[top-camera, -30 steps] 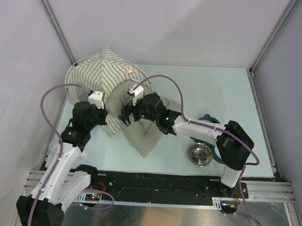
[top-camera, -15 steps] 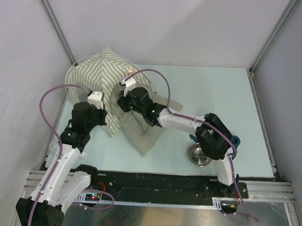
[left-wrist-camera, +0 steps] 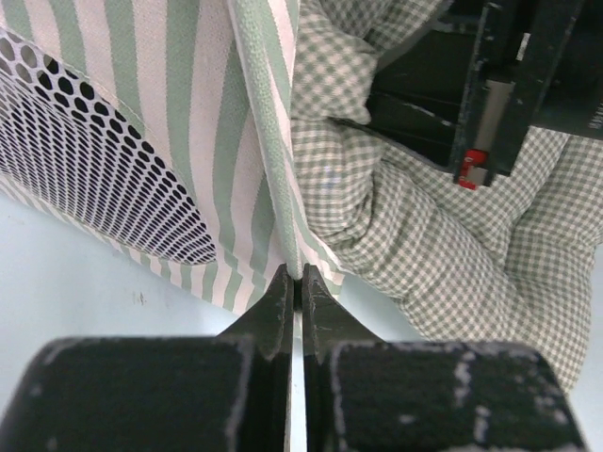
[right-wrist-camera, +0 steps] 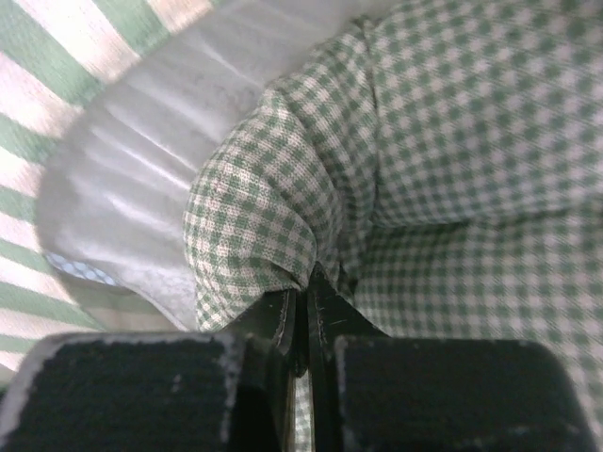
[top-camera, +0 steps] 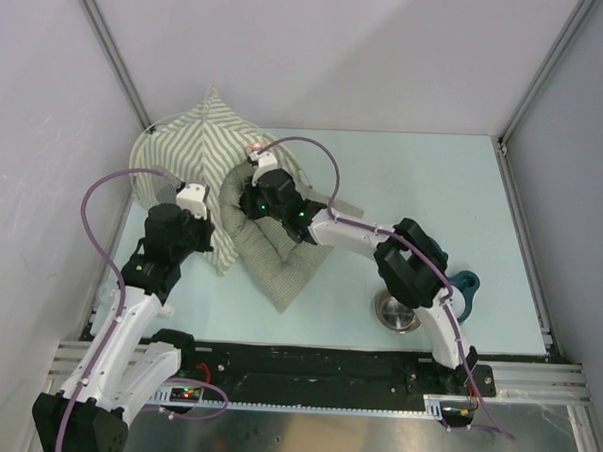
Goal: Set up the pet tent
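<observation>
The striped pet tent (top-camera: 185, 146) lies slumped at the back left, with a pink-red mark (top-camera: 257, 144) by its right edge. My left gripper (top-camera: 209, 244) is shut on the tent's lower edge seam; in the left wrist view (left-wrist-camera: 301, 278) the striped fabric (left-wrist-camera: 188, 104) and mesh window (left-wrist-camera: 94, 160) rise above the fingers. My right gripper (top-camera: 246, 204) is shut on a fold of the green checked cushion (top-camera: 278, 257), pressed against the tent. In the right wrist view (right-wrist-camera: 306, 282) the cushion (right-wrist-camera: 452, 141) bunches beside the sheer white flap (right-wrist-camera: 132, 188).
A metal bowl (top-camera: 398, 312) sits at the front right, under the right arm's elbow. A teal object (top-camera: 466, 285) lies beside it. Grey walls close in the table at the back and both sides. The right gripper's black body (left-wrist-camera: 490, 85) shows in the left wrist view.
My right gripper has moved left and back toward the tent, dragging the cushion's upper end with it. The left arm has stayed where it was, still holding the tent's edge.
</observation>
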You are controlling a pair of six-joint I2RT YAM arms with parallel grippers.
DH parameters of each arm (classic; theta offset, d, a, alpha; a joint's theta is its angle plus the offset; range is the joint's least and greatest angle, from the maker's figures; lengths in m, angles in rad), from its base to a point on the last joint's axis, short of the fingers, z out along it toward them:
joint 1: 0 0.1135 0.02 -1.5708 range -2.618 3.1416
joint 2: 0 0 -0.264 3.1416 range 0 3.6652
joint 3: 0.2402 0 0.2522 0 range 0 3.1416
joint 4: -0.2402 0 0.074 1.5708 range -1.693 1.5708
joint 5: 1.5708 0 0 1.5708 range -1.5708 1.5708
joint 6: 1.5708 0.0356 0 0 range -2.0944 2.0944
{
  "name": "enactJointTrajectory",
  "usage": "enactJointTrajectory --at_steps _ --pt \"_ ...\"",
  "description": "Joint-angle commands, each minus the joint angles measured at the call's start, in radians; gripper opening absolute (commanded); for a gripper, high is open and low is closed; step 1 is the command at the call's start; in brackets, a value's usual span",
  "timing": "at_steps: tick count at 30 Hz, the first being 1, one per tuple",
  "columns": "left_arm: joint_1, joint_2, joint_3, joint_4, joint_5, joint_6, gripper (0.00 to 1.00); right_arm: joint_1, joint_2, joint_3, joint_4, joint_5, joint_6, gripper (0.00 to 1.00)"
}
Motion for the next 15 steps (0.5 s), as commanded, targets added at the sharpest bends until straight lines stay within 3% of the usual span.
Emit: enactJointTrajectory --at_steps 1,3,8,15 --pt "-0.002 -0.005 0.038 0.016 -0.001 0.01 0.0 0.002 0.091 0.115 -0.065 -0.12 0.086 0.0" --pt "-0.002 -0.005 0.039 0.017 0.003 0.01 0.0 0.002 0.107 0.153 -0.055 -0.171 0.127 0.07" --pt "-0.002 -0.007 0.037 0.017 0.003 0.01 0.0 -0.011 0.071 0.136 -0.021 -0.189 0.196 0.47" --pt "-0.002 0.003 0.04 0.017 -0.014 -0.019 0.0 -0.048 -0.163 -0.083 -0.044 -0.164 0.145 0.73"
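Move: My right hand is shut on the bunched inner edge of the cushion, at the tent's mouth. The tent's middle lies some 10 cm to its left and 7 cm ahead, roughly level; the rest of the cushion spreads out behind, centred about 8 cm back, 9 cm right and 7 cm lower. From my left hand, which pinches the tent's hem, that cushion is centred about 16 cm right, 2 cm ahead and 7 cm below. With my right hand I carry the pinched cushion edge left, farther into the tent's mouth, by nearly 4 cm, rising about 2 cm and easing back a little. I spread the fingers well apart on the way to let the fold go, tip them roughly 10 degrees down, then come back right about 2 cm. My left hand stays put, still holding the tent's hem. ##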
